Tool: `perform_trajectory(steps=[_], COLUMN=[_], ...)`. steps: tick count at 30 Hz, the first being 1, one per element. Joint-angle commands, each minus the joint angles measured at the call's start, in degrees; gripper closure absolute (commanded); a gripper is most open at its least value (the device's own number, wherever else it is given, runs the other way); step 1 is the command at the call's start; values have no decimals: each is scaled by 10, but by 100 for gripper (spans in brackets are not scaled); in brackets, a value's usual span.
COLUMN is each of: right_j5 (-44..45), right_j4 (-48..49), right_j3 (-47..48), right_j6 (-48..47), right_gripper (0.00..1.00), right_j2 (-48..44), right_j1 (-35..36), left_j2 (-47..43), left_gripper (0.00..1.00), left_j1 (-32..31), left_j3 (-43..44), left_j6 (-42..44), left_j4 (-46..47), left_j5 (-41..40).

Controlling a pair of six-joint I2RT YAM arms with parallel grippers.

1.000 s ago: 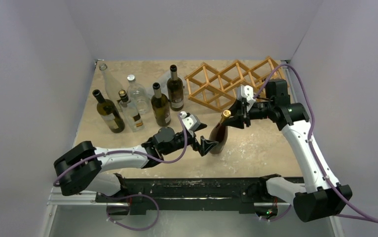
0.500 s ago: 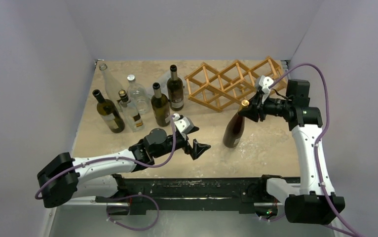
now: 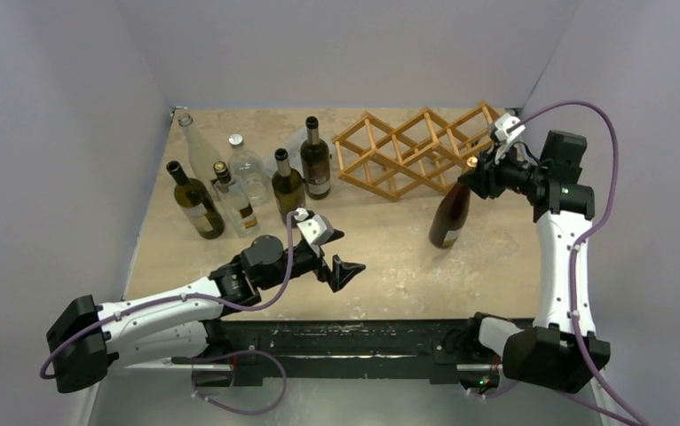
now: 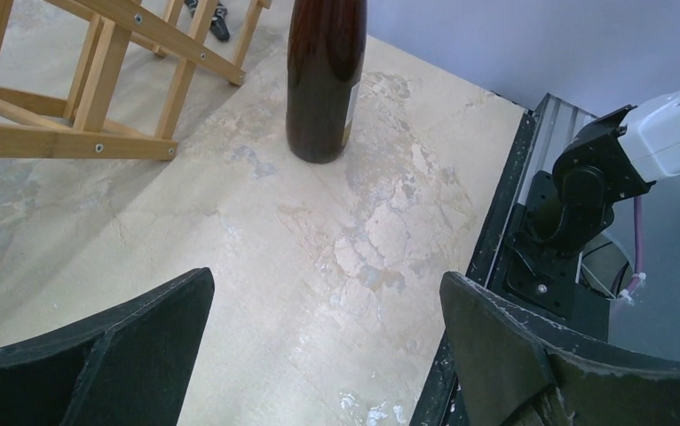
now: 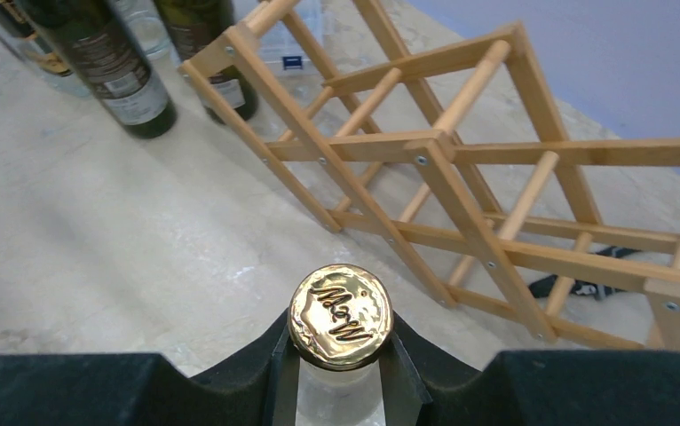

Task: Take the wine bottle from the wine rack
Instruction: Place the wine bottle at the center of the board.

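The wine bottle (image 3: 451, 216), dark brown with a gold cap (image 5: 341, 315), is held upright over the table just in front of the wine rack (image 3: 416, 149), outside its cells. My right gripper (image 3: 476, 171) is shut on the bottle's neck right under the cap, both fingers (image 5: 230, 377) pressed against it. The rack (image 5: 461, 177) is a lattice of light wooden rods with nothing in its cells. My left gripper (image 3: 343, 269) hovers over the table's near middle, open and holding nothing, and its view shows the bottle's base (image 4: 323, 106) well ahead of the jaws.
Several other bottles (image 3: 248, 186) stand grouped at the back left. A clear plastic box (image 5: 296, 40) lies just left of the rack. The black base rail (image 3: 345, 342) runs along the table's near edge. Purple walls close in the left, back and right sides.
My right gripper carried the bottle to the right and back, toward the rack's right end. The left gripper drew back to the left.
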Motion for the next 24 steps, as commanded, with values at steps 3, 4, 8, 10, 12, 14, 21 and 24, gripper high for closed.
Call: perform_trajectory(steps=[3, 4, 8, 10, 12, 14, 21, 24], right_j5=[2, 0, -5, -7, -9, -11, -4, 0], right_j4=[134, 137, 146, 149, 149, 147, 148, 147], right_j3=[79, 83, 100, 112, 124, 138, 163, 168], right_j6=[24, 24, 26, 26, 25, 22, 13, 5], right_gripper=[100, 100, 100, 100, 100, 100, 100, 99], right_j2=[24, 31, 54, 67, 78, 89, 117, 126], right_j1=[-60, -71, -106, -120, -134, -145, -169, -172], left_j2=[-36, -40, -52, -59, -65, -71, -89, -98], left_gripper=[0, 0, 0, 0, 0, 0, 0, 0], left_j1=[-1, -1, -1, -1, -1, -1, -1, -1], left_j3=[-1, -1, 2, 3, 5, 8, 28, 33], left_j6=[-2, -4, -6, -8, -10, -13, -19, -21], left_j4=[-29, -33, -54, -60, -66, -75, -114, -128], left_j5=[-11, -12, -15, -17, -18, -20, -23, -25])
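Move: My right hand already holds the brown wine bottle upright by the neck, just under its gold cap. The free patch of table by the rack's right end lies about 8 cm ahead of that hand, 16 cm to its right and 28 cm below. The empty rack's middle is roughly 17 cm ahead, 10 cm left and 16 cm down. From my left hand that patch is some 27 cm ahead, 47 cm right and 20 cm below. With the bottle still gripped by its neck, I swing my right hand about 13 cm to the right and 6 to 7 cm forward at a steady height, passing in front of the rack towards the clear table by its right end. The hand turns some 20 degrees clockwise on the way and slows towards the finish. My open, empty left hand draws off a little to the left. ##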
